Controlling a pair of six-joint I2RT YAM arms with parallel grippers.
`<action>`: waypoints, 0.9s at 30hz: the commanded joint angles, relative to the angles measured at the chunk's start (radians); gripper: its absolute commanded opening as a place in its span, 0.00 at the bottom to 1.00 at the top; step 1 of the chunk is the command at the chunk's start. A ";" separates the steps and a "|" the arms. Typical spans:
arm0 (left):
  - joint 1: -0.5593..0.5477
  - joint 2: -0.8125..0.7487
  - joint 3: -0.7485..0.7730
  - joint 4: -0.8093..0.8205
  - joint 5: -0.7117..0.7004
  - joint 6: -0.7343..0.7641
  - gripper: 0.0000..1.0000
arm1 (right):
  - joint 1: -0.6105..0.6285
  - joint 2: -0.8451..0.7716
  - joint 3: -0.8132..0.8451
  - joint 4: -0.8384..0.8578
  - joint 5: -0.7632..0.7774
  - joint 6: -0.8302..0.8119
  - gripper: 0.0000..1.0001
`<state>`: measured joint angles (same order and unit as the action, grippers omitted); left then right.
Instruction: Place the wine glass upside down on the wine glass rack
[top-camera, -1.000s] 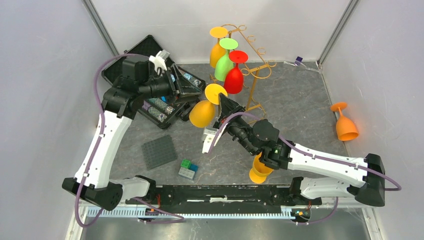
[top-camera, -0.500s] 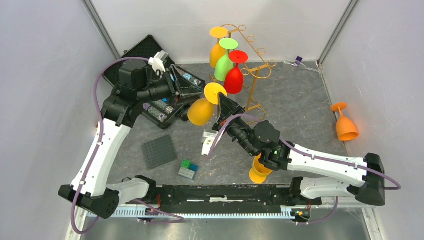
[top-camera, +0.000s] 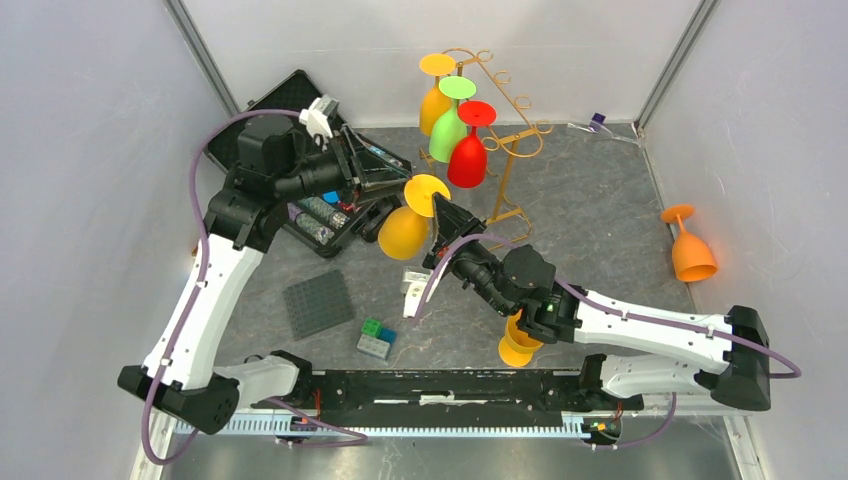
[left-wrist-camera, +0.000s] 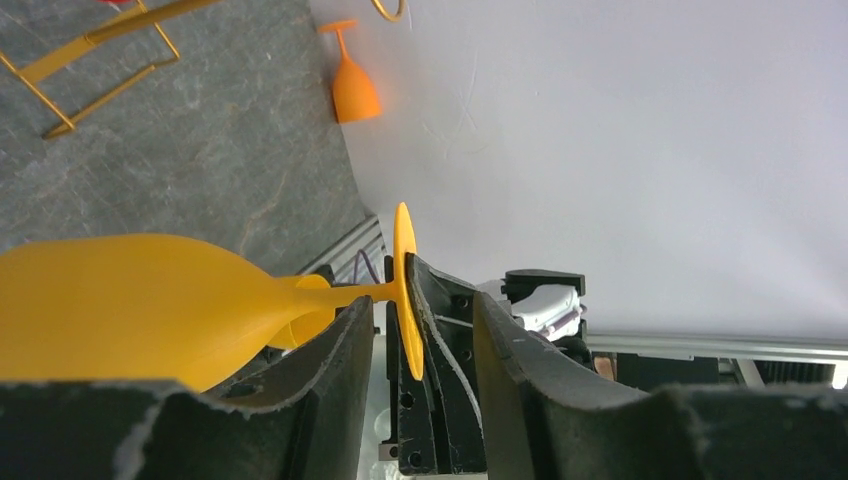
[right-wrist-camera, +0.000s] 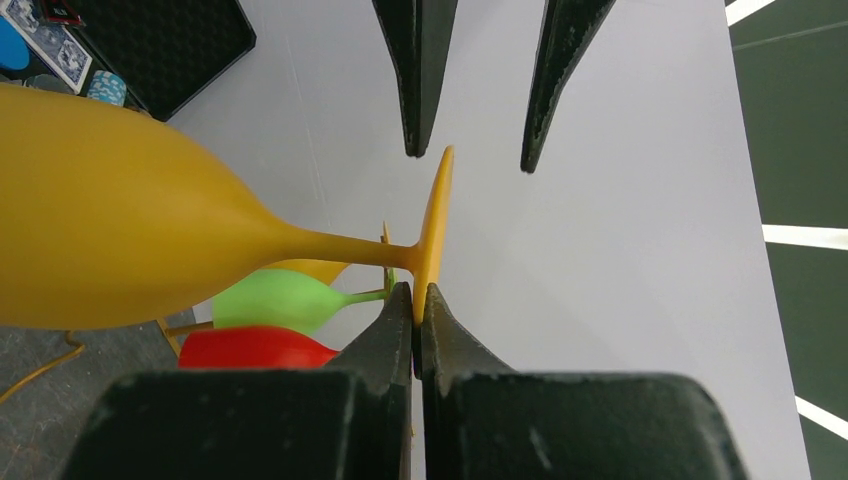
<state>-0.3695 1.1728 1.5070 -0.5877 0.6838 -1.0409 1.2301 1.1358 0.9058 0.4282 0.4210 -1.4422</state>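
Observation:
A yellow wine glass (top-camera: 403, 232) hangs tilted in mid-air left of the gold wire wine glass rack (top-camera: 507, 140). My right gripper (top-camera: 437, 212) is shut on the rim of its foot disc (right-wrist-camera: 432, 225), pinched between the fingertips (right-wrist-camera: 400, 310). My left gripper (top-camera: 400, 184) has come in from the left. It is open, one finger (left-wrist-camera: 340, 340) on the stem side and the other (left-wrist-camera: 510, 350) beyond the disc, neither touching. In the right wrist view those fingers (right-wrist-camera: 415, 70) straddle the disc's upper edge. The rack's wire base (left-wrist-camera: 100, 60) lies beyond.
Orange (top-camera: 435, 100), green (top-camera: 450, 128) and red (top-camera: 468, 158) glasses hang upside down on the rack. One orange glass (top-camera: 690, 252) lies at the far right, another (top-camera: 520, 342) under my right arm. An open black case (top-camera: 325, 215), grey baseplate (top-camera: 318, 303), small bricks (top-camera: 377, 339) and a white part (top-camera: 413, 287) lie left.
My left gripper has moved right toward the glass's foot and its jaws have narrowed around the disc. The right gripper and the glass have stayed almost in place.

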 joint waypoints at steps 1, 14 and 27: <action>-0.052 0.046 0.064 -0.091 0.046 0.052 0.45 | 0.007 0.001 0.013 0.044 -0.013 -0.009 0.00; -0.121 0.068 0.084 -0.112 -0.031 0.084 0.02 | 0.006 0.013 0.033 0.003 0.002 0.010 0.15; -0.119 0.066 0.064 -0.136 -0.135 0.102 0.02 | -0.017 0.133 0.548 -0.633 0.035 0.591 0.98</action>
<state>-0.4847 1.2533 1.5566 -0.7189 0.5758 -0.9833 1.2282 1.2476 1.2819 0.0204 0.4767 -1.1027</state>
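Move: The right hand already holds the yellow glass upside down by its foot, whose middle is about 2 cm ahead and 2 cm left of that hand, level with it. From the half-open left hand the foot's middle is some 5 cm to the right, 2 cm back and 3 cm lower. The red glass hanging on the rack is roughly 16 cm ahead and 15 cm right of the left hand, some 16 cm lower. The left hand dips about 4 cm down and to the right, easing slightly back, to the near-left edge of the yellow glass's foot and closes to pinch it there while the right hand keeps its own pinch almost still. Once the left grip is shut, the right fingers open wide and let go, the hand tipping down about 15 degrees while its fingertips lift some 4 cm, with a little drift left and forward over the foot. ##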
